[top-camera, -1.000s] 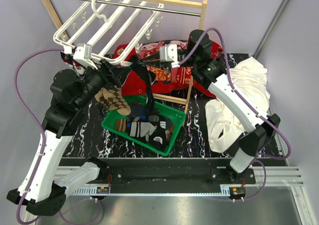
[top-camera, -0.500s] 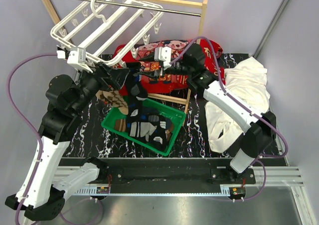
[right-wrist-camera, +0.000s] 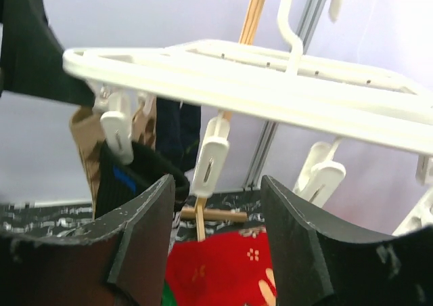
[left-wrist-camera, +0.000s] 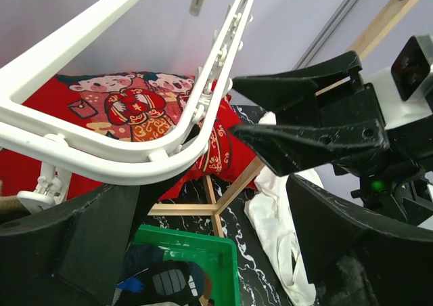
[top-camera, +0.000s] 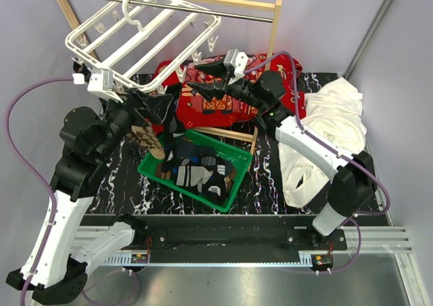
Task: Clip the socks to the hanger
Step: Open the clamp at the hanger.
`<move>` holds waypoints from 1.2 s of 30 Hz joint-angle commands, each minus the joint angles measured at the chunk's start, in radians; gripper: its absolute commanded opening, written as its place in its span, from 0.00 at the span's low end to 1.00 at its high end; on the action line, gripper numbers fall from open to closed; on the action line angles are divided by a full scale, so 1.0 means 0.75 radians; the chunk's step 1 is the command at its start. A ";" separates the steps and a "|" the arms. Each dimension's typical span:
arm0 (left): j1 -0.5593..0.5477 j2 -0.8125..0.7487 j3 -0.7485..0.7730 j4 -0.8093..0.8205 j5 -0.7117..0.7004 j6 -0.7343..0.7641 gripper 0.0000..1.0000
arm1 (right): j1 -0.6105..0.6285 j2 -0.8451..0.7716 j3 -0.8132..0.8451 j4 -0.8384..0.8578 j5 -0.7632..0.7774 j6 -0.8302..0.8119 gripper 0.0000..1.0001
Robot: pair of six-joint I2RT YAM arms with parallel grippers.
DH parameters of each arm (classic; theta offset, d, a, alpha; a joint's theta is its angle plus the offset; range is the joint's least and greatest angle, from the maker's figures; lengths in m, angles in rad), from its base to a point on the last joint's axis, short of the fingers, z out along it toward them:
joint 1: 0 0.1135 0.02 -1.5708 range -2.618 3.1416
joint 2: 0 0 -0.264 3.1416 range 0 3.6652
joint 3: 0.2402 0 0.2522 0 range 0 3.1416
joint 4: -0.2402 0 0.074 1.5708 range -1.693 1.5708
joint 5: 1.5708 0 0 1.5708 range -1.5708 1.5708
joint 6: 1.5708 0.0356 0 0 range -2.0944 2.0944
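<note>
The white hanger [top-camera: 145, 38] hangs tilted from the rod at the back left. A brown argyle sock [top-camera: 145, 137] and a dark sock [top-camera: 169, 126] dangle from its near-edge clips. More socks [top-camera: 199, 174] lie in the green basket [top-camera: 233, 191]. My left gripper [top-camera: 162, 105] is open just under the hanger's near corner [left-wrist-camera: 135, 150], holding nothing. My right gripper [top-camera: 203, 84] is open to the right of that corner. In the right wrist view the black sock [right-wrist-camera: 128, 177] hangs clipped to the left of my open right gripper [right-wrist-camera: 216, 204], and a free clip [right-wrist-camera: 211, 158] hangs beyond the fingers.
A wooden rack [top-camera: 274, 18] with a metal rod carries the hanger, and its base bar [top-camera: 237, 135] lies on the table. A red printed cloth [top-camera: 223, 99] lies behind the basket. A big white cloth [top-camera: 325, 137] is heaped at the right.
Both grippers have opened. The right gripper let go of the dark sock, which now hangs from a clip. The hanger hardly moved.
</note>
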 commanded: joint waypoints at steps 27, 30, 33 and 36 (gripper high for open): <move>0.001 -0.065 0.045 0.063 0.108 0.056 0.95 | 0.085 0.265 0.223 0.287 0.056 0.151 0.47; -0.001 -0.059 0.067 0.065 0.153 0.048 0.94 | 0.089 0.243 0.172 0.304 0.060 0.153 0.40; 0.001 -0.049 0.096 0.069 0.209 0.032 0.95 | 0.099 0.214 0.123 0.308 0.072 0.153 0.34; 0.001 -0.030 0.123 0.080 0.286 0.005 0.95 | 0.107 0.186 0.092 0.298 0.078 0.153 0.27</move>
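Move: The clamp I want is the second one along the hanger's near edge, about 6 cm to the left of my right fingertips and 1 cm ahead, near their height. The corner clamp stands roughly 5 cm back and 6 cm farther left of it, with the black sock's top hanging just below that corner; the next clamp is some 7 cm ahead and 6 cm right of it. From my left hand the wanted clamp lies about 11 cm ahead, 5 cm right, a little above. I reach my right hand about 5 cm left to the second clamp, easing slightly forward and dipping a little after a small rise, then bring the half-open fingers partway together around its lower end to pinch it. Meanwhile my left hand, fingers staying wide open, backs about 2.5 cm away from the clamp and rises a little, turning slightly clockwise. ##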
